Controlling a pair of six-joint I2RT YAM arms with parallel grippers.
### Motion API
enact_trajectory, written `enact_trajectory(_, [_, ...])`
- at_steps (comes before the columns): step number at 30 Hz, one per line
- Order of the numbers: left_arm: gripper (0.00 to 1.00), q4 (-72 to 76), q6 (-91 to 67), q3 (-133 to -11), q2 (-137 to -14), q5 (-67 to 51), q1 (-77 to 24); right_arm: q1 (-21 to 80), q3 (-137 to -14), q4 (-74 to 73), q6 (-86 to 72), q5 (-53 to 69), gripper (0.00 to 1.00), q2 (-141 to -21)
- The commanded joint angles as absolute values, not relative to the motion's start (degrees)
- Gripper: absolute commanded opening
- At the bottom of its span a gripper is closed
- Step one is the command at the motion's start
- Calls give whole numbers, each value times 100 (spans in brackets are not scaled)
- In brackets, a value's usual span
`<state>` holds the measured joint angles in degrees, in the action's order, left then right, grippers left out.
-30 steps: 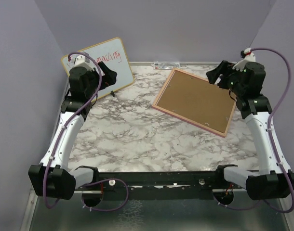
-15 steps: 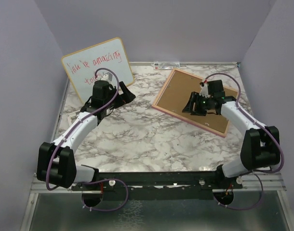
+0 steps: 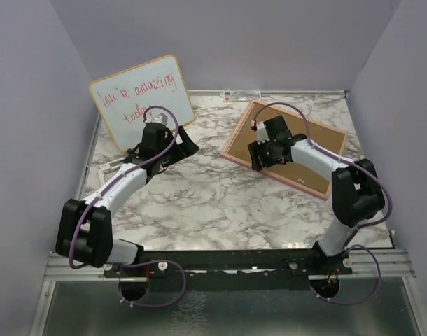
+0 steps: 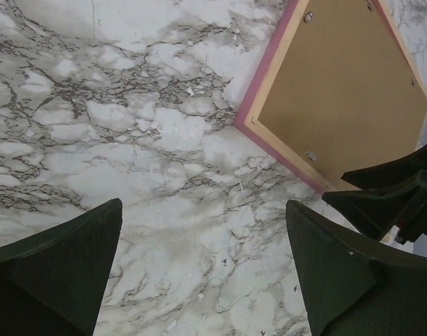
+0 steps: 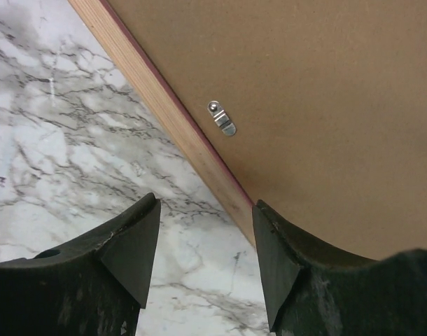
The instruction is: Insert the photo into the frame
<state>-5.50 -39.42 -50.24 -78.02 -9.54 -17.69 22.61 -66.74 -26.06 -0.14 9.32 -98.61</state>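
The frame point(image 3: 320, 134) lies face down at the back right of the table, brown backing board up, inside a pinkish light-wood border. My right gripper point(image 3: 258, 157) hovers open over its near-left edge. In the right wrist view that edge point(image 5: 173, 119) runs between the fingers of the right gripper point(image 5: 206, 245), and a small metal clip point(image 5: 222, 119) sits on the board just beyond. My left gripper point(image 3: 188, 145) stands wide open over bare marble left of the frame. In the left wrist view the left gripper point(image 4: 203, 241) holds nothing, and the frame's corner point(image 4: 339, 91) lies ahead. The photo is out of view.
A yellow-edged whiteboard point(image 3: 140, 96) with red handwriting leans against the back-left wall behind the left arm. Purple walls close in the table point(image 3: 199, 203) on three sides. The right gripper's dark fingers point(image 4: 392, 189) show at the right edge of the left wrist view.
Both arms have come down from raised poses. The right gripper crossed the backing board to the frame's near-left edge and narrowed a little. The left arm reached toward the table's middle, uncovering the whiteboard.
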Motion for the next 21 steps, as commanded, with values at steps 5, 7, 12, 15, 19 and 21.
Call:
enact_trajectory(5, [99, -691, -3894, -5337, -8142, -712, -1775, 2389, -6743, -2539, 1446, 578, 59, -10325])
enact_trajectory(7, [99, -679, -3893, -5371, -8215, -725, -1775, 2404, -6787, -2561, 1498, 672, 58, -10446])
enact_trajectory(12, [99, -674, -3894, -5492, -8416, -791, -1775, 2518, -7140, -2666, 1481, 418, 53, -10847])
enact_trajectory(15, [99, -686, -3885, -5563, -8492, -820, -1775, 2613, -7173, -2687, 1570, 291, 42, -10937])
enact_trajectory(19, [99, -692, -3860, -5611, -8529, -804, -1775, 2725, -7156, -2690, 1660, 98, 26, -10877])
enact_trajectory(21, [99, -690, -3850, -5616, -8550, -828, -1774, 2761, -7146, -2677, 1710, 25, 24, -10801])
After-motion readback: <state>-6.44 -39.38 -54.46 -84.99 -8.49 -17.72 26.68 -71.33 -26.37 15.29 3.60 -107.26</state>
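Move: The frame's near rail lies just under the right hand, about 4 cm down and 2 cm ahead. The nearest metal clip on the backing is some 4 cm ahead, 1 cm left and 4 cm down, and the frame's left corner about 5 cm ahead, 11 cm left, also 4 cm down. From the left hand that stretch of rail is roughly 17 cm right, level ahead, 12 cm down. The right hand sinks about 3 cm onto the frame's near rail, turning counter-clockwise, and closes its fingers around it. ##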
